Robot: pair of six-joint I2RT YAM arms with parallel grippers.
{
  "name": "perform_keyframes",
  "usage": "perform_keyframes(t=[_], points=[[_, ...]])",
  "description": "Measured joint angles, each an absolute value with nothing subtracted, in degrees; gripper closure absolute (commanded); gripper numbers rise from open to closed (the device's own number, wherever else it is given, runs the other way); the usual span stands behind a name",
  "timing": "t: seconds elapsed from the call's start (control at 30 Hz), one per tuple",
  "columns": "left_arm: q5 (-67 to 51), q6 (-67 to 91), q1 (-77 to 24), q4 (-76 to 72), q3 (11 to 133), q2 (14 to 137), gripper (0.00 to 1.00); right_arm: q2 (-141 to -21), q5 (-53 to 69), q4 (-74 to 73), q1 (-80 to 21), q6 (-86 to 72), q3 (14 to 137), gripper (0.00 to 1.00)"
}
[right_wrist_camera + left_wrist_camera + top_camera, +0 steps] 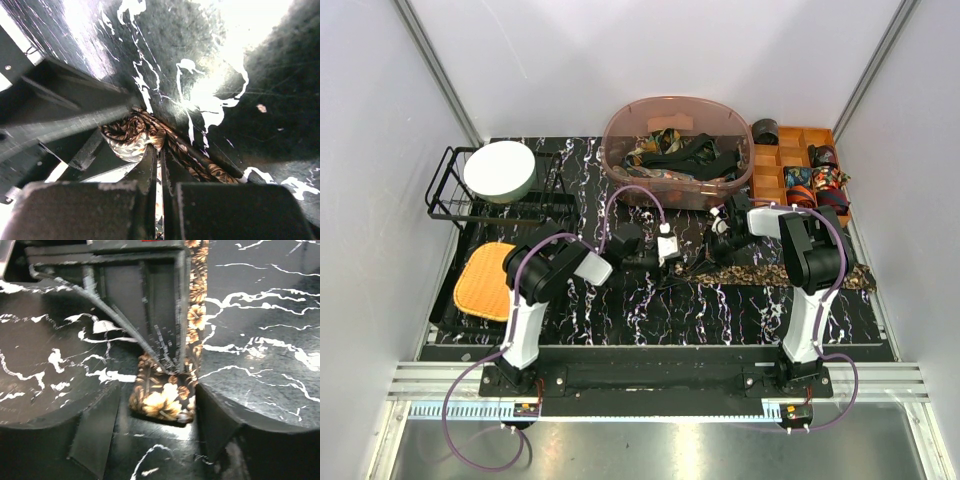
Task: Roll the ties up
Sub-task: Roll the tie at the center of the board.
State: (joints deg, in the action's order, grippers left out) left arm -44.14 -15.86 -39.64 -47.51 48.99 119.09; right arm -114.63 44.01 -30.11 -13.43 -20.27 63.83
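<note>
A brown tie with a tan flower pattern [790,272] lies lengthwise across the right half of the black marble table [650,310]. Its near end [162,400] is curled up between the fingers of my left gripper [160,435], which stands open around it with gaps on both sides. My right gripper [161,152] is shut on a bunched fold of the tie [130,137] just beyond that end. From above, the left gripper [682,262] and right gripper [715,238] meet at the tie's left end.
A pink see-through tub [620,165] holding several loose ties stands at the back centre. An orange divided tray [768,185] with rolled ties is at the back right. A black wire rack [445,195] with a white bowl [500,170] and an orange mat [485,280] sit at the left.
</note>
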Motion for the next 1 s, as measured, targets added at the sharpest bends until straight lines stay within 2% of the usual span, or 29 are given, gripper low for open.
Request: perform_keyframes(t=[0.1,0.13,0.2,0.23,0.33,0.37,0.47,0.53,0.57,1.0], points=[[-44.84,-16.49,-40.27,-47.29,49.06,119.13,0.56,-114.83,44.05,-30.55,-13.43,-19.90,64.12,1.00],[-44.93,-16.75,-40.49,-46.98,49.17,119.13,0.64,-114.83,44.07,-30.74,-13.43,-19.66,64.12,1.00],[-45.39,-17.43,-40.62,-45.56,49.80,119.11,0.71,-114.83,44.27,-31.00,-13.34,-19.16,64.12,0.93],[-45.71,-18.06,-40.66,-44.40,50.17,118.98,0.76,-114.83,44.38,-31.14,-13.28,-19.00,64.12,0.85],[-45.87,-20.80,-40.99,-36.86,53.04,118.17,0.84,-114.72,44.84,-31.33,-12.91,-18.37,64.12,0.77],[-45.82,-21.80,-41.15,-33.28,54.65,117.95,0.85,-114.54,44.84,-31.35,-12.75,-18.13,64.12,0.71],[-44.45,-25.10,-41.76,-23.49,59.31,117.75,0.87,-113.16,44.05,-31.88,-12.12,-16.60,64.10,0.61],[-42.98,-27.16,-42.26,-17.91,61.91,117.60,0.87,-112.29,43.64,-32.23,-11.55,-15.86,63.94,0.60],[-41.89,-27.97,-42.46,-15.51,62.98,117.47,0.87,-111.50,43.31,-32.40,-11.18,-15.33,63.68,0.56],[-30.24,-37.30,-46.83,1.61,70.59,116.29,0.86,-108.38,47.81,-28.64,-9.15,-15.88,59.79,0.53]])
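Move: The rolled part of the tie lies some 2 cm to the right of the left hand, level with it ahead and in height. The clear bin's middle is about 27 cm ahead, 2 cm right and 5 cm up; the orange tray is roughly 23 cm ahead and 28 cm right at about hand height. For the right hand, whose fingers are shut at the roll's edge, the roll is about 1 cm left. Left fingers ease 2 cm right, close on the roll and tip downward 25 degrees; right opens, rising 2.5 cm. ##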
